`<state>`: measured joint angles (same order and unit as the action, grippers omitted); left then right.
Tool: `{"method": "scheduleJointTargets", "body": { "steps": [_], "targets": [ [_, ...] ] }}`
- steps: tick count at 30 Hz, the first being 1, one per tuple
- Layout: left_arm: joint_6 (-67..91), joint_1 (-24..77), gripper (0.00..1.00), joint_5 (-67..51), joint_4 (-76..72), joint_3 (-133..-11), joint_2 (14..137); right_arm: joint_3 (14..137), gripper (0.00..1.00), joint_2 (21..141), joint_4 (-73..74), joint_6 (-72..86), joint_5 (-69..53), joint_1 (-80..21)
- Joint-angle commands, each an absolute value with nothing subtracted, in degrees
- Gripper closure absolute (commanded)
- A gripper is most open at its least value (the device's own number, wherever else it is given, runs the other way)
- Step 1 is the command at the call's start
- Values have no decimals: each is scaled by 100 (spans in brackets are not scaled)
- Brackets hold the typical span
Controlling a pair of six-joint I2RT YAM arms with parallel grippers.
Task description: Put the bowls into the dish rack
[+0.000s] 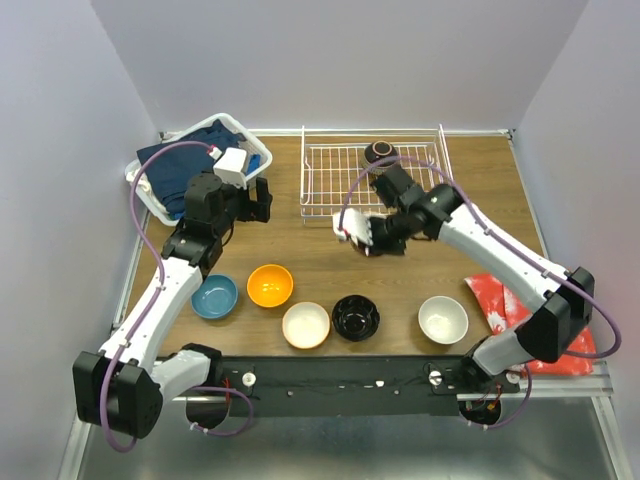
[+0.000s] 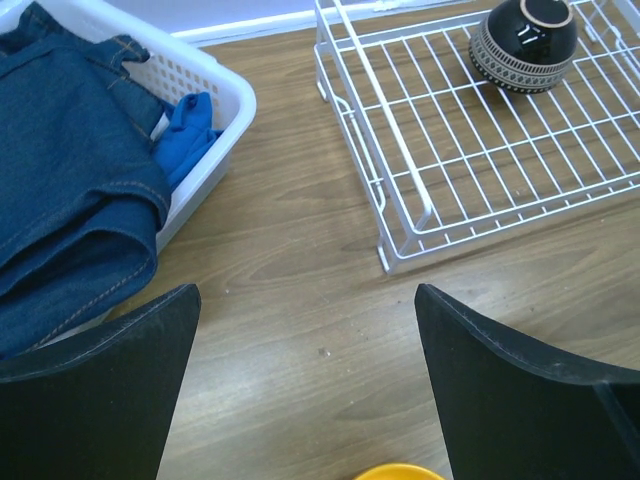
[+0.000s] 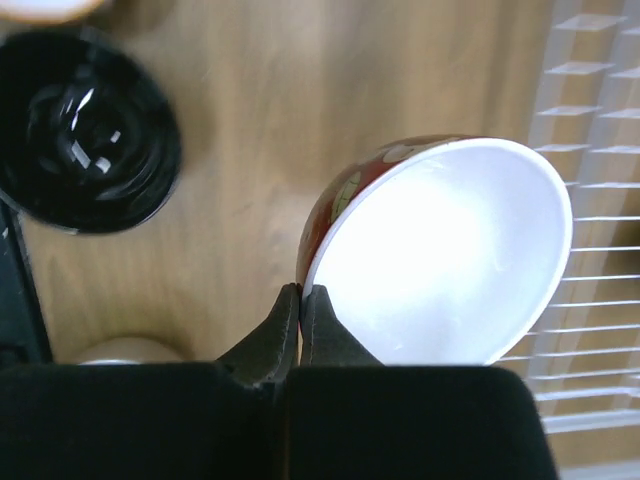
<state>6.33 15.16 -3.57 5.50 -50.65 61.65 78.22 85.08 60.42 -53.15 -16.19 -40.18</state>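
Note:
My right gripper (image 3: 301, 290) is shut on the rim of a bowl (image 3: 440, 255) that is white inside and maroon outside, tilted on edge above the table just in front of the dish rack (image 1: 330, 172). A dark patterned bowl (image 1: 379, 152) sits upside down in the rack's far part (image 2: 523, 42). Five bowls lie in a row near the front: blue (image 1: 214, 296), orange (image 1: 270, 285), cream (image 1: 306, 325), glossy black (image 1: 355, 317) and white (image 1: 443, 319). Left of the rack, my left gripper (image 2: 305, 300) hangs open and holds nothing.
A white plastic basket (image 1: 262, 152) with dark blue cloth (image 2: 70, 170) stands at the back left, close behind my left gripper. A red patterned packet (image 1: 505, 300) lies at the right edge of the table.

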Motion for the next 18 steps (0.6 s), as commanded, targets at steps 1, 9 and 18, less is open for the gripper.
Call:
{"method": "scheduleJointTargets", "body": {
  "steps": [1,9,18],
  "targets": [
    [422,1582,3,-650,281,-5492,6450,9657,99,8885,6320,-4581,-1968,-3982],
    [588,1582,2,-984,536,-6565,7435,11645,99,10501,4829,-1290,-4444,-2192],
    [773,1626,2,-1476,35,-6706,7927,11715,99,11952,1752,2624,-6828,-1292]
  ]
}}
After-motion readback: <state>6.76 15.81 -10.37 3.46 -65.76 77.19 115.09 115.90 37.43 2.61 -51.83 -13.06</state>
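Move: The dish rack's middle lies about 18 cm straight ahead of the right hand, which already pinches the red-and-white bowl by its rim, and some 12 cm below. The upturned dark bowl on the rack stands about 3 cm farther out than that middle, level with it sideways; the black bowl on the table is 13 cm back and 5 cm left of the hand. From the empty left hand, the rack's middle is roughly 7 cm ahead, 27 cm right and 20 cm below. Its shut fingers keep their pinch on the bowl's rim as the right hand climbs about 12 cm and sweeps some 22 cm forward over the rack's near side, sinking slightly at the end. Its fingers swing from pointing mostly down to mostly left, turning about 70 degrees in all. The left hand, still open, eases forward, right and slightly up, towards the rack. ##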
